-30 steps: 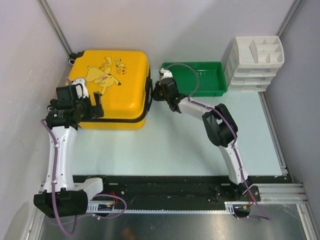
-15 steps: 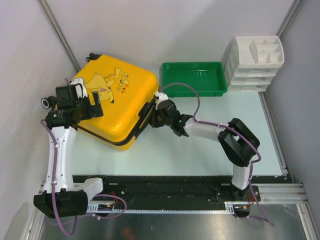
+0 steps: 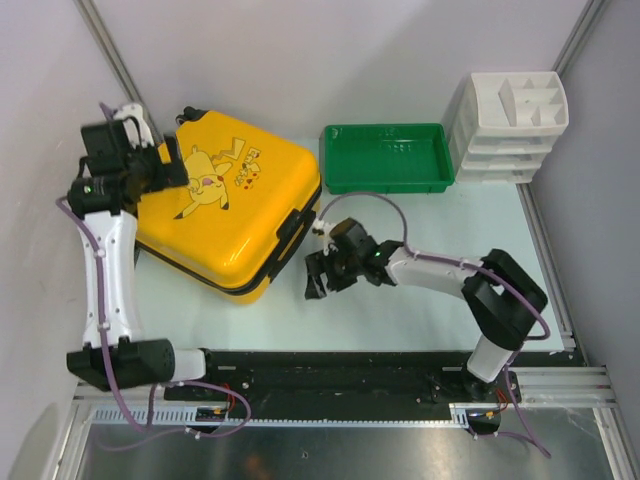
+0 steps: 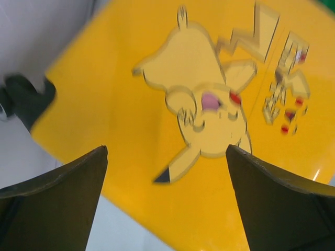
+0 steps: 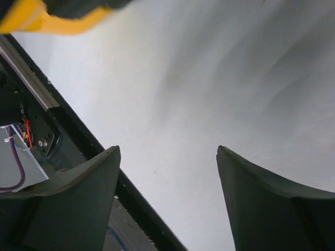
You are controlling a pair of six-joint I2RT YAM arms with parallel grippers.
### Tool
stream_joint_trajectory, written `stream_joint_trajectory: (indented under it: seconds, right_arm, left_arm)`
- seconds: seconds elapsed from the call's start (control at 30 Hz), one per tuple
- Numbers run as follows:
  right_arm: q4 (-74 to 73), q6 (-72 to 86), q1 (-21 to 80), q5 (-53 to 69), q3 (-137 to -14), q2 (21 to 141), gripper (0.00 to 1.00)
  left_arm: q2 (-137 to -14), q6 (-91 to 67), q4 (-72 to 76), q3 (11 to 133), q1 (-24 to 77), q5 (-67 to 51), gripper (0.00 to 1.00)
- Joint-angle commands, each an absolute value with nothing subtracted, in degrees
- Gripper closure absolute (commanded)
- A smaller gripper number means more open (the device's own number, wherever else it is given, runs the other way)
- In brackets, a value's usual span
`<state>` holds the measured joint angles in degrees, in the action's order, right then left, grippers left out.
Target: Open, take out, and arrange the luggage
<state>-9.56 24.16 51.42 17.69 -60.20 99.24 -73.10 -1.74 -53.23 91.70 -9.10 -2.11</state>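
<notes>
The luggage lies flat and closed on the table, turned at an angle, its Pikachu print facing up and its black handle on the right side. My left gripper hovers open over the back-left part of the lid. In the left wrist view the yellow lid shows between the spread fingers of that gripper, which hold nothing. My right gripper is open, low over the table just right of the luggage's front corner, apart from it. The right wrist view has bare table between the right gripper's fingers and a yellow corner at top left.
A green tray stands behind the right arm. A white compartmented organizer sits at the back right. A black rail runs along the near edge. A wall frame post stands close behind the luggage's left corner.
The right gripper dragged the luggage forward and turned it, then opened, let go and moved toward the near edge. The left arm rose and swung back over the lid's far-left part.
</notes>
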Motion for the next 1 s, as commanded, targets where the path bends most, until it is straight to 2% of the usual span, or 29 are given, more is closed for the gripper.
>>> stream_joint_trajectory:
  seconds: [0.0, 0.07, 0.17, 0.37, 0.53, 0.7, 0.87, 0.97]
  right_arm:
    - [-10.7, 16.2, 45.4, 23.9, -61.7, 93.2, 0.16]
    - [-11.6, 13.3, 41.3, 25.4, -61.7, 92.2, 0.06]
    - [-12.1, 8.4, 36.0, 28.4, -61.7, 89.9, 0.00]
    - [-9.6, 7.7, 26.6, 34.1, -62.0, 87.6, 0.00]
    - [-4.8, 7.6, 19.7, 37.7, -62.1, 86.9, 0.00]
    - [-2.6, 6.7, 15.6, 40.5, -62.7, 87.4, 0.00]
    - [1.7, 8.6, 10.3, 43.7, -64.2, 89.4, 0.00]
    - [4.4, 9.1, 7.7, 46.8, -65.3, 90.5, 0.00]
  left_arm:
    - [-83.3, 1.7, -50.5, 104.7, -12.0, -6.9, 0.00]
    - [-90.8, 3.0, -50.4, 112.2, -12.3, -6.9, 0.00]
    - [-100.8, 2.6, -50.2, 122.6, -12.7, -4.9, 0.00]
    - [-116.2, -4.4, -49.8, 140.6, -16.6, -17.1, 0.00]
    - [-124.6, -4.4, -47.6, 142.4, -16.4, -25.2, 0.00]
    - [-129.5, -5.4, -46.8, 142.1, -16.6, -28.0, 0.00]
    - [-133.3, -4.3, -46.5, 140.1, -15.8, -44.0, 0.00]
    - [-132.8, -1.9, -46.4, 135.7, -13.8, -49.0, 0.00]
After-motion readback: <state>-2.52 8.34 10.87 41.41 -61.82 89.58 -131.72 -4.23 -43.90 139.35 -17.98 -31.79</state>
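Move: The luggage's far wheel corner lies about 29 cm ahead of my left hand, 2 cm left and 14 cm below; the luggage's middle is about 7 cm ahead, 9 cm right and 22 cm down. From my right hand that wheel corner is some 44 cm ahead, 28 cm left and 11 cm up. The luggage handle is 12 cm ahead and 7 cm left of it, nearly level, and the green tray 39 cm ahead, 17 cm right, slightly below. I sweep my left hand, fingers wide open, about 25 cm forward over the luggage's left side, first rising 5 cm, then dropping some 13 cm beside the far wheel corner, left side dipping and turning clockwise, until the fingers straddle the wheel-end edge and seem to bear on it. My right hand retreats from the handle side, forward, right and up, opening fully. ##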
